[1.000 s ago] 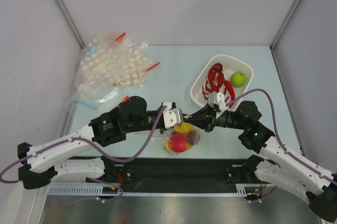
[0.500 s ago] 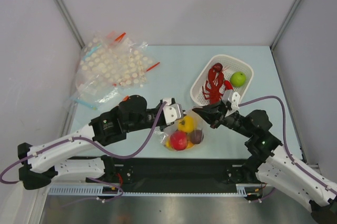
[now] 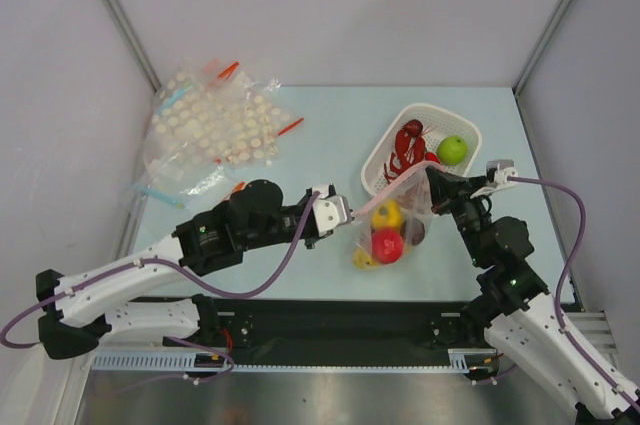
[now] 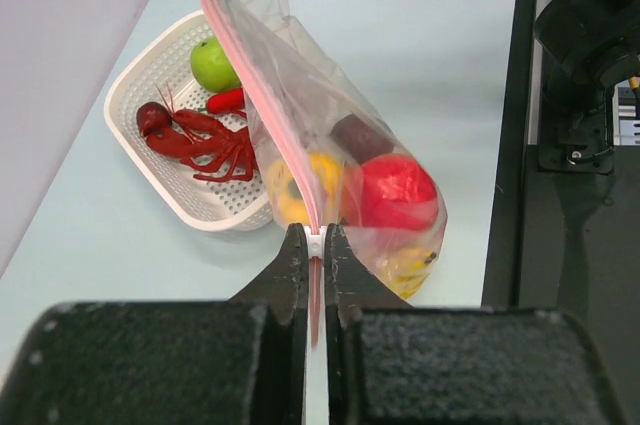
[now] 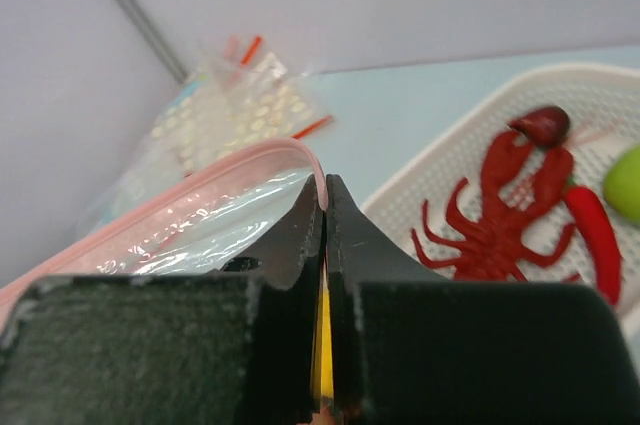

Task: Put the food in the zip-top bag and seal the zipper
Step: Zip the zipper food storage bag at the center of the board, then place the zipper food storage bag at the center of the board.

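Observation:
The zip-top bag (image 3: pixel 392 235) hangs stretched between my two grippers, its pink zipper (image 3: pixel 388 192) taut. Inside sit a yellow pepper (image 4: pixel 298 185), a red apple (image 4: pixel 396 191), a dark purple fruit (image 4: pixel 360 136) and a mango (image 4: pixel 410 267). My left gripper (image 4: pixel 316 242) is shut on the zipper's white slider at the near end. The right gripper (image 5: pixel 325 201) is shut on the zipper's far end, above the basket's near edge. The red lobster (image 3: pixel 407 147) and green apple (image 3: pixel 452 150) lie in the white basket (image 3: pixel 432 108).
A red chilli (image 4: pixel 228 100) and a small dark fruit (image 4: pixel 152 117) also lie in the basket. A heap of dotted clear bags (image 3: pixel 215 125) covers the table's back left corner. Grey walls close in both sides.
My right gripper has pulled right and toward the table's far side with the zipper's end. The bag's mouth has stretched out straight, and the bag with its food has shifted right and lifted.

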`<state>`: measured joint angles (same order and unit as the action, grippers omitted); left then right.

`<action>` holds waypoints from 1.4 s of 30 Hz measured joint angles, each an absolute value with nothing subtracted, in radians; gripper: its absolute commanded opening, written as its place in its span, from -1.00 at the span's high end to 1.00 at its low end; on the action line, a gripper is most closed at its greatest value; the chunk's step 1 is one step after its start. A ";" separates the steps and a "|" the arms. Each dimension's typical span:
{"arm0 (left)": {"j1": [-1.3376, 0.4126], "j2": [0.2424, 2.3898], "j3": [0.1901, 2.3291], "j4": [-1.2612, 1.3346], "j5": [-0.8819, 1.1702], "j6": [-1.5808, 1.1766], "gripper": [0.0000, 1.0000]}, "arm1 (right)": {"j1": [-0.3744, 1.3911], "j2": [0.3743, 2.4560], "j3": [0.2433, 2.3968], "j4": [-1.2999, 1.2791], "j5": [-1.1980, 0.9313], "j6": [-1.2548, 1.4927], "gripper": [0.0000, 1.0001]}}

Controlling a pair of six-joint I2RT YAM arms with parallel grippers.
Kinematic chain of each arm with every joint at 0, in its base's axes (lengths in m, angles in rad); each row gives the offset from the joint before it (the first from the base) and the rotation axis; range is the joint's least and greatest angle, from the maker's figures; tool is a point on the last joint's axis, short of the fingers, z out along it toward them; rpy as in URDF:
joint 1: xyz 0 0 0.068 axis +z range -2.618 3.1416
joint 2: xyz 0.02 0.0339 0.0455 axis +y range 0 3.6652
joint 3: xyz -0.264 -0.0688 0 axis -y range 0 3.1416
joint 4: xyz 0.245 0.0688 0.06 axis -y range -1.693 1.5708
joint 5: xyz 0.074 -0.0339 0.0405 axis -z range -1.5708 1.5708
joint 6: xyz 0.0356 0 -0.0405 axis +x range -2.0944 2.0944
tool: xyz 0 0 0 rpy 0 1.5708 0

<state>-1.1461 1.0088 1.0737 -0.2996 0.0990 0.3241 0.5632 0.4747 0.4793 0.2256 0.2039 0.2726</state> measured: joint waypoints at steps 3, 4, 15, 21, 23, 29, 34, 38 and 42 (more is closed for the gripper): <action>-1.145 1.014 1.074 -0.301 0.099 0.322 1.00 | 0.543 0.473 0.479 0.181 0.292 0.316 1.00; -1.143 1.015 1.074 -0.302 0.099 0.322 0.99 | 0.537 0.470 0.479 0.164 0.322 0.332 1.00; -1.099 1.057 1.087 -0.287 0.075 0.282 0.99 | 0.534 0.437 0.479 0.105 0.413 0.411 1.00; -0.979 1.148 1.135 -0.290 0.060 0.205 0.99 | 0.527 0.448 0.479 0.097 0.452 0.411 0.97; -0.918 1.201 1.168 -0.295 0.066 0.176 0.99 | 0.526 0.466 0.479 0.098 0.458 0.413 0.83; -0.779 1.266 1.188 -0.310 0.073 0.107 0.15 | 0.519 0.548 0.491 0.093 0.484 0.424 -0.40; -0.743 1.213 1.159 -0.276 0.051 0.072 -0.53 | 0.510 0.571 0.516 0.065 0.551 0.445 -0.99; -0.740 1.083 1.072 -0.205 -0.016 0.049 -0.98 | 0.510 0.583 0.559 0.020 0.657 0.519 -1.00; -0.722 0.945 1.004 -0.121 -0.168 -0.004 -0.99 | 0.510 0.596 0.625 -0.104 0.826 0.682 -0.99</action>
<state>-0.7216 0.9451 1.0042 -0.1207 -0.1677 -0.0036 0.5098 0.5957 0.6250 -0.1043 0.8257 0.6815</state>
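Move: Both hands still pinch an end of the bag's zipper. From the left hand the tray's middle is roughly 22 cm ahead, 17 cm right and 10 cm below; inside the bag the yellow pepper sits about 3 cm ahead and 8 cm right, the tomato 3 cm back and 8 cm right. From the right hand the tray's middle is some 11 cm straight ahead and 10 cm below, the pepper 8 cm back and 10 cm left, the tomato 14 cm back and 10 cm left. Both hands let go of the zipper's ends. First the left carries its end about 14 cm forward and a little left and down, turning counter-clockwise, while the right draws its end some 5 cm right and down, edging forward. Opening wide, the left then backs off leftward and up, the right farther right, turning clockwise. ##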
